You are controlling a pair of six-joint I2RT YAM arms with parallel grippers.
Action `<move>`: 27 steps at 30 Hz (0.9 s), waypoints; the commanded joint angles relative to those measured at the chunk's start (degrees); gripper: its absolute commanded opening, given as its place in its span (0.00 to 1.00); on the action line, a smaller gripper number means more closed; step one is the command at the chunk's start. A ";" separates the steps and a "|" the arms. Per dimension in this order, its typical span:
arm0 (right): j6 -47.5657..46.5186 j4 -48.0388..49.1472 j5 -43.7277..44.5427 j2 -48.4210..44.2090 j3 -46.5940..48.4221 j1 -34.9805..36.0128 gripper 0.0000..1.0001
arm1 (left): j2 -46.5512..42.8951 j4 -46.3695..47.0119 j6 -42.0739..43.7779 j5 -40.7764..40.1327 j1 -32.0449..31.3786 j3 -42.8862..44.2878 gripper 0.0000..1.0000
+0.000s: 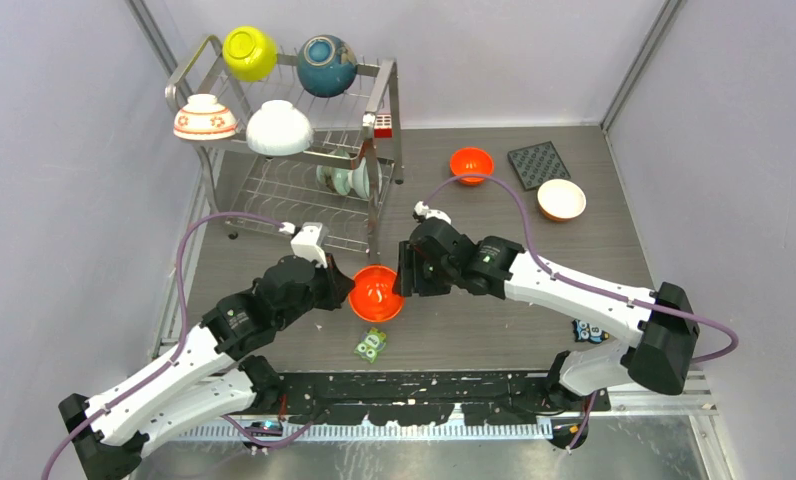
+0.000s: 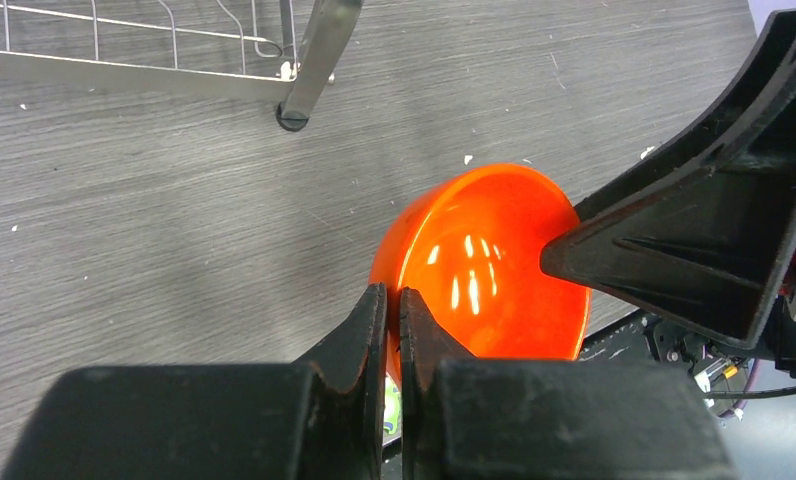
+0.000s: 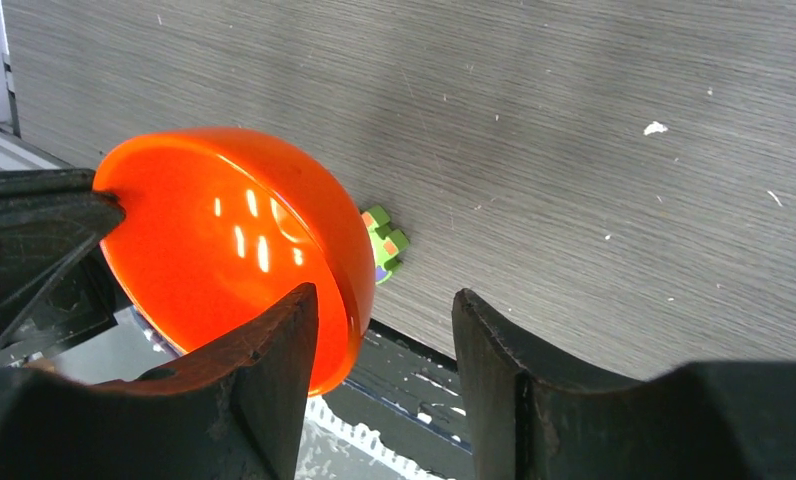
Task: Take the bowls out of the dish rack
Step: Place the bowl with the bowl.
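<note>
An orange bowl (image 1: 377,293) hangs tilted above the table between my two grippers. My left gripper (image 1: 346,290) is shut on its near rim (image 2: 394,300), one finger inside the bowl (image 2: 484,270) and one outside. My right gripper (image 1: 402,280) stands open astride the opposite rim (image 3: 384,300), its left finger inside the bowl (image 3: 224,240) and the other well clear of the wall. The dish rack (image 1: 384,95) stands at the back left. It holds a yellow-green bowl (image 1: 249,52), a teal bowl (image 1: 326,65), a flowered white bowl (image 1: 204,117), a plain white bowl (image 1: 279,128) and pale green bowls (image 1: 342,180) lower down.
On the table at the back right lie a second orange bowl (image 1: 471,163), an orange bowl with a white inside (image 1: 561,199) and a dark square mat (image 1: 539,164). A small green toy (image 1: 371,344) lies under the held bowl. A rack leg (image 2: 309,70) stands close by.
</note>
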 commanded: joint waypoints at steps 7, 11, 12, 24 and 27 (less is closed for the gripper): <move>1.67 4.49 -0.59 2.82 2.64 0.92 0.48 | -1.60 4.17 -0.48 0.73 -0.30 -0.05 0.00; 1.71 4.69 -1.01 3.76 2.86 1.34 0.39 | -1.69 4.31 -0.39 0.73 -0.30 0.03 0.00; 1.67 4.70 -1.02 3.94 2.93 1.43 0.38 | -1.71 4.35 -0.39 0.73 -0.30 0.10 0.00; 0.81 4.33 -0.70 5.08 3.43 2.34 0.01 | -1.28 2.70 -2.58 -0.49 -0.30 0.13 0.13; 0.26 3.33 0.25 4.81 3.55 2.57 0.01 | -1.03 1.36 -2.41 -0.24 -0.30 0.80 0.46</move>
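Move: Between the two hands hangs the orange bowl, its middle some 5 cm to the right hand's left, about 1 cm back and 3 cm lower. From the left hand, already pinching its rim, it lies roughly 5 cm to the right, 1 cm back and 4 cm down. On the table about 15 cm below the right hand are the green toy, some 8 cm back and 6 cm left, and the rack's near foot, about 9 cm ahead and 6 cm left. Sinking about 3 cm and easing some 2 cm left, the right hand brings its half-open fingers over the bowl's near rim and shuts them, pinching the wall with one finger inside and one outside. The left hand holds the bowl nearly still until then, and at the very end opens partway and lets go of its side of the rim. ##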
